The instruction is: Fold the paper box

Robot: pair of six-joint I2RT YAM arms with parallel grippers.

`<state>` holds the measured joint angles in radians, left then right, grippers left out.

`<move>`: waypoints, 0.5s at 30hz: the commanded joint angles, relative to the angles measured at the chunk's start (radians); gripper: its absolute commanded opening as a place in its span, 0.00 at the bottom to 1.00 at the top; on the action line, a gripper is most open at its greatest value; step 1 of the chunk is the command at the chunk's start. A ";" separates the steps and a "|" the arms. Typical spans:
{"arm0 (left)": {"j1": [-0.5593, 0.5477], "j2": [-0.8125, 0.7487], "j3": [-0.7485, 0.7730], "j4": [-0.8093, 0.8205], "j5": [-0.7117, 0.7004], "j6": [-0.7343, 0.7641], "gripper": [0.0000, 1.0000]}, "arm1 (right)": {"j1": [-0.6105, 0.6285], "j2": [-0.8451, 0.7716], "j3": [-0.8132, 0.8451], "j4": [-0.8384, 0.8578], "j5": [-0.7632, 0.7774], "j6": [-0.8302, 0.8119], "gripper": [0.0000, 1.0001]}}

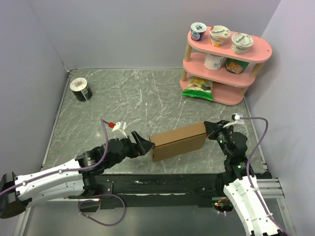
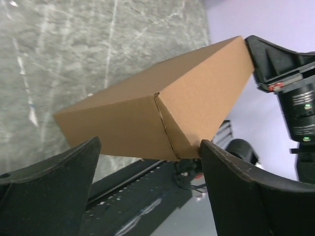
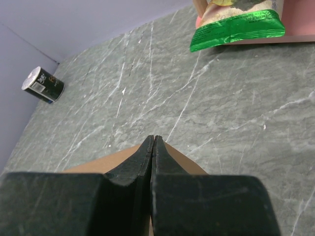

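The paper box (image 1: 177, 141) is a plain brown, closed oblong shape lying slantwise on the marble table near the front edge. My left gripper (image 1: 144, 145) is at the box's left end with its jaws wide open. In the left wrist view the box (image 2: 162, 103) hangs just past the fingertips, and its lower corner touches the right finger (image 2: 231, 172). My right gripper (image 1: 211, 129) is shut, its tips pressed against the box's right end. In the right wrist view the fingers (image 3: 154, 140) meet with nothing between them, and the box (image 3: 98, 164) shows beneath them.
A pink three-tier shelf (image 1: 256, 51) stands at the back right with yogurt cups (image 1: 219, 35) and small cartons on it. A green snack bag (image 1: 198, 87) leans at its foot. A dark can (image 1: 80, 89) stands at the back left. Walls close in both sides.
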<state>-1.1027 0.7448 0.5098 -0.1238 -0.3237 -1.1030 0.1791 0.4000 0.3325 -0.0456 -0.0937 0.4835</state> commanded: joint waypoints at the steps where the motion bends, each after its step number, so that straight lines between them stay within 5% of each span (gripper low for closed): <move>1: 0.006 -0.001 -0.043 0.116 0.049 -0.069 0.86 | 0.014 0.014 -0.066 -0.240 0.006 -0.019 0.00; 11: 0.006 -0.009 -0.132 0.200 0.021 -0.129 0.67 | 0.020 0.011 -0.069 -0.240 0.018 -0.016 0.00; 15: 0.006 0.007 -0.169 0.245 0.037 -0.143 0.50 | 0.023 0.008 -0.069 -0.241 0.022 -0.013 0.00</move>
<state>-1.1011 0.7357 0.3893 0.1162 -0.3016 -1.2255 0.1875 0.3935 0.3286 -0.0448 -0.0799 0.4873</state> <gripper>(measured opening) 0.588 0.008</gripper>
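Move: The paper box stands just to my left hand's right: its middle is about 13 cm right, some 3 cm ahead and 4 cm lower, with its near left end only 2 or 3 cm from my open fingers. From my right hand, its middle is roughly 12 cm left, 3 cm back and 5 cm below. The green snack bag lies about 19 cm ahead of my right hand and 4 cm to its left, 8 cm lower. I bring my left fingers together from wide open to a little over half, one tip staying at the upper near corner of the box's left end. Meanwhile I ease that hand about 1 cm right, towards the box, and roll it some 10 degrees so its left side dips. My right hand stays still, its shut fingertips kept against the upper edge of the box's right end. ##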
